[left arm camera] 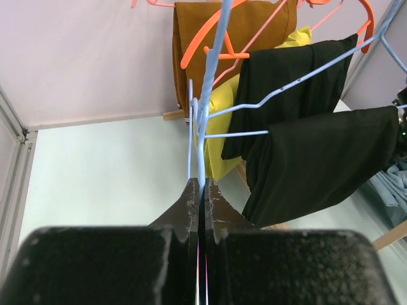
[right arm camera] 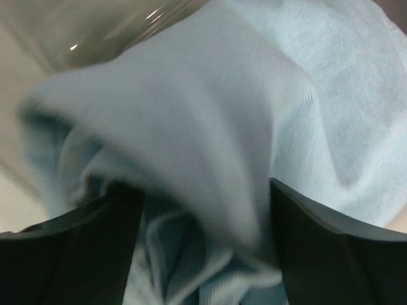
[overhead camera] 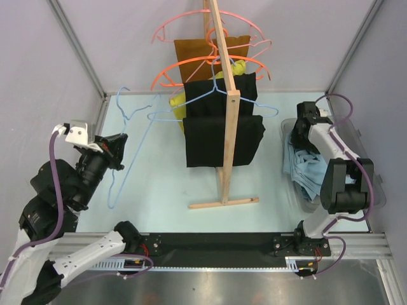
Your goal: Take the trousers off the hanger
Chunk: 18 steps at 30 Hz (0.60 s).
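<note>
My left gripper (overhead camera: 118, 150) is shut on the wire of the bare light-blue hanger (overhead camera: 112, 204) and holds it upright at the left, away from the rack. In the left wrist view the jaws (left arm camera: 202, 184) pinch the hanger wire (left arm camera: 202, 127) tightly. The sky-blue trousers (overhead camera: 308, 173) lie crumpled in a clear bin (overhead camera: 369, 166) at the right. My right gripper (overhead camera: 300, 141) reaches down into the bin. In the right wrist view its jaws (right arm camera: 203, 254) stand wide apart, with a fold of the trousers (right arm camera: 191, 127) bulging between them.
A wooden rack (overhead camera: 227, 127) stands mid-table with black garments (overhead camera: 210, 143), a brown one (overhead camera: 197, 54), a yellow cloth (overhead camera: 180, 101), orange (overhead camera: 191, 67) and pink (overhead camera: 184, 19) hangers, and a second blue hanger (overhead camera: 270, 109). Its foot (overhead camera: 222, 203) lies in front.
</note>
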Each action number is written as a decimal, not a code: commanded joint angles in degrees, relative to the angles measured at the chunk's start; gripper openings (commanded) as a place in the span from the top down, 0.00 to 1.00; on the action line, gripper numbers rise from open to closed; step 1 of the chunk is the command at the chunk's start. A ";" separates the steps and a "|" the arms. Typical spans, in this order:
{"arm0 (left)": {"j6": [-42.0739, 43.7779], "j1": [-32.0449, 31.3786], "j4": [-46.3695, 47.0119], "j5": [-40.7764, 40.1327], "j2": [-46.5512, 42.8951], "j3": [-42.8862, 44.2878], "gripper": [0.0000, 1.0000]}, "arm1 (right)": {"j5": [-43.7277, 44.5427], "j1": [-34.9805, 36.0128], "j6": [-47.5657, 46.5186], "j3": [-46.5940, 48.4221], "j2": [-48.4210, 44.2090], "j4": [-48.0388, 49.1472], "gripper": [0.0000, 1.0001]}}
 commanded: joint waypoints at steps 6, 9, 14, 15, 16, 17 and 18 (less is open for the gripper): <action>6.28 -11.54 0.71 -14.65 -4.92 0.48 1.00 | 0.27 4.29 4.18 4.88 -15.84 -14.19 0.00; 6.90 -13.22 -0.17 -13.78 -5.27 1.18 1.00 | -0.08 4.73 5.32 2.86 -20.75 -16.21 0.00; 4.18 -13.23 -3.33 -13.07 -5.80 2.06 1.00 | -1.74 4.91 5.50 -2.06 -27.54 -19.38 0.00; 2.69 -13.23 -4.47 -13.07 -6.06 2.06 1.00 | -3.31 4.91 5.24 -2.59 -28.42 -19.82 0.00; 1.81 -13.23 -5.17 -13.07 -6.24 2.15 1.00 | -3.68 5.00 4.89 -2.86 -29.99 -21.04 0.00; 1.02 -13.14 -5.79 -13.25 -6.76 2.32 1.00 | -3.86 5.09 4.62 -2.95 -30.70 -21.58 0.00; -0.30 -13.23 -7.10 -13.42 -6.94 2.15 1.00 | -4.64 5.17 4.45 -3.12 -31.14 -22.02 0.00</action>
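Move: The light-blue trousers lie bunched right under the right hand, whose spread fingers are still among the folds; their middle is roughly 7 cm back, level sideways and 5 cm lower. The tray's middle is about 8 cm back, 6 cm to the right and 7 cm down; the rack's foot stands some 29 cm left, 20 cm back and 10 cm down. From the left hand, the trousers lie about 10 cm ahead, 56 cm right and 38 cm down. Coming free of the light-blue trousers, the right fingers spread the last bit to wide open while the hand climbs some 11 cm and draws back about 10 cm towards its base, drifting slightly left. It rises first, then mostly pulls back, its fingertips tilting up some 10 degrees. The left hand, still pinching the empty blue hanger, shifts about 3.5 cm back and left, farther from the rack. ##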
